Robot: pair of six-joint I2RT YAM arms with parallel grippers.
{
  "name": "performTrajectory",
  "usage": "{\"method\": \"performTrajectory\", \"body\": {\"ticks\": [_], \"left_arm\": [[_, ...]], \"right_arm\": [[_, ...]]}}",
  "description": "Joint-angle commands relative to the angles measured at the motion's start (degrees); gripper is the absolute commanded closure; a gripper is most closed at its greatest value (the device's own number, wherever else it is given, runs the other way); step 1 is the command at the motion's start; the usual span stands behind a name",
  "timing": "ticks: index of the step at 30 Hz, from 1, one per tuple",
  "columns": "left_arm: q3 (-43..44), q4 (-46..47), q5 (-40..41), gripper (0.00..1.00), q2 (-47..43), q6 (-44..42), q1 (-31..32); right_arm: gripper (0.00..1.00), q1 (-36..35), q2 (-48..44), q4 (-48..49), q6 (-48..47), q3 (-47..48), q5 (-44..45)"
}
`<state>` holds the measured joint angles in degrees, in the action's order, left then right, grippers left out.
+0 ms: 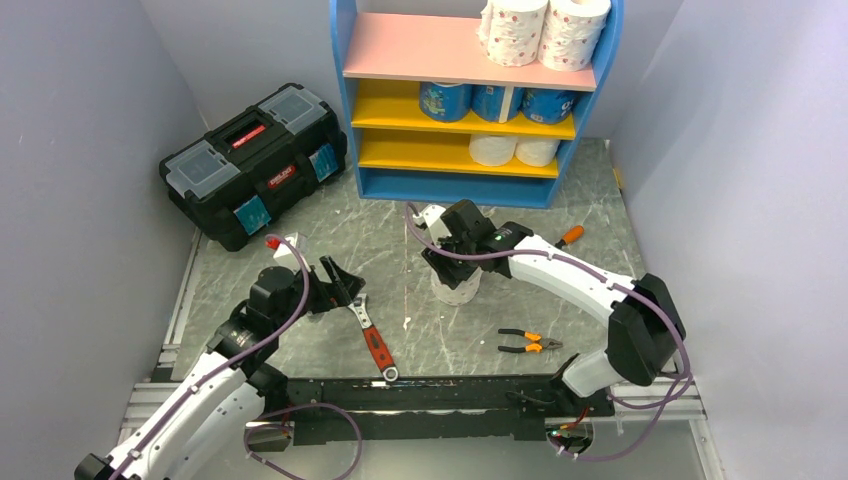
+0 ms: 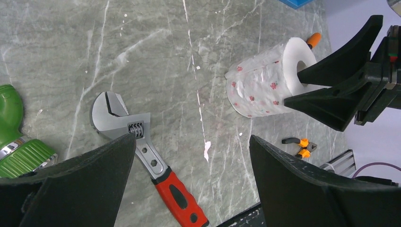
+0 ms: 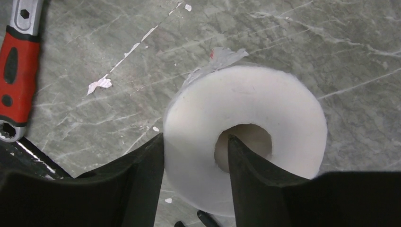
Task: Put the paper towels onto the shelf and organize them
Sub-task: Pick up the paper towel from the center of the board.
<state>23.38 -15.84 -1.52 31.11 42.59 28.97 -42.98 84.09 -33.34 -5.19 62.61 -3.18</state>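
Observation:
One pink-dotted paper towel roll (image 1: 457, 285) stands upright on the marble tabletop; it also shows in the left wrist view (image 2: 257, 90) and in the right wrist view (image 3: 283, 104). My right gripper (image 1: 455, 262) (image 3: 195, 137) is closing on its wall, one finger inside the hollow core and one against the outside. The blue-framed shelf (image 1: 345, 100) holds two pink-dotted rolls (image 1: 540, 30) on the pink top board, three blue-wrapped rolls (image 1: 495, 100) on the upper yellow board and two plain rolls (image 1: 515, 150) on the lower one. My left gripper (image 1: 345, 283) (image 2: 192, 139) is open and empty above a wrench.
A red-handled adjustable wrench (image 1: 372, 335) (image 2: 142, 142) lies under the left gripper. Orange-handled pliers (image 1: 530, 342) lie at front right. An orange-handled screwdriver (image 1: 570, 235) lies near the shelf's foot. A black toolbox (image 1: 255, 160) stands at back left. A green object (image 2: 12, 127) lies at left.

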Motion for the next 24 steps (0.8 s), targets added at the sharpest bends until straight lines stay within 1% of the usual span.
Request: {"method": "performTrajectory", "body": {"ticks": [1, 2, 5, 6, 8, 12, 16, 19, 24], "left_arm": [[0.8, 0.0, 0.2, 0.04, 0.3, -1.0, 0.2], [0.8, -0.1, 0.2, 0.04, 0.3, -1.0, 0.3], [0.8, -0.3, 0.3, 0.04, 0.1, -1.0, 0.2], [0.8, -0.3, 0.2, 0.04, 0.1, -1.0, 0.2], [0.9, -0.4, 0.2, 0.04, 0.1, -1.1, 0.3], [1.3, -0.6, 0.4, 0.04, 0.0, -1.0, 0.2], [1.9, -0.1, 0.5, 0.04, 0.5, -1.1, 0.3], [3.0, 0.5, 0.4, 0.04, 1.8, -1.1, 0.2], [6.2, 1.2, 0.7, 0.04, 4.6, -2.3, 0.3]], "right_arm": [[0.51, -0.2, 0.5, 0.9, -0.9, 1.2, 0.8], [0.54, -0.3, 0.4, 0.9, -0.9, 1.3, 0.7], [0.73, -0.3, 0.1, 0.4, -1.0, 1.4, 0.4], [0.77, -0.3, -0.1, 0.1, -1.0, 1.6, 0.3], [0.82, -0.3, -0.8, -0.8, -0.8, 2.5, 0.2], [0.86, -0.4, -3.5, -5.0, -0.8, 7.9, -0.2], [0.87, -0.4, -5.5, -9.8, -1.7, 17.8, 1.1], [0.88, -0.4, -5.0, -12.6, -2.4, 26.9, 2.6], [0.87, -0.1, -3.5, -11.0, -3.8, 40.9, 7.4]]}}
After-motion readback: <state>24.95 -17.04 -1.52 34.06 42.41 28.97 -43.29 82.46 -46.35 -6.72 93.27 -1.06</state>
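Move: The paper towel roll stands at the right hand, one finger at its core and the other outside; its middle is about 2 cm ahead, 3 cm right and 3 cm below. The wrench lies some 8 cm back and 16 cm left of the hand, the pliers about 10 cm back and 20 cm right. From the left hand the roll is roughly 6 cm ahead, 23 cm right and 7 cm lower. The right fingers close, pinching the roll's wall, then the hand lifts it about 19 cm, tilting some 20 degrees. ##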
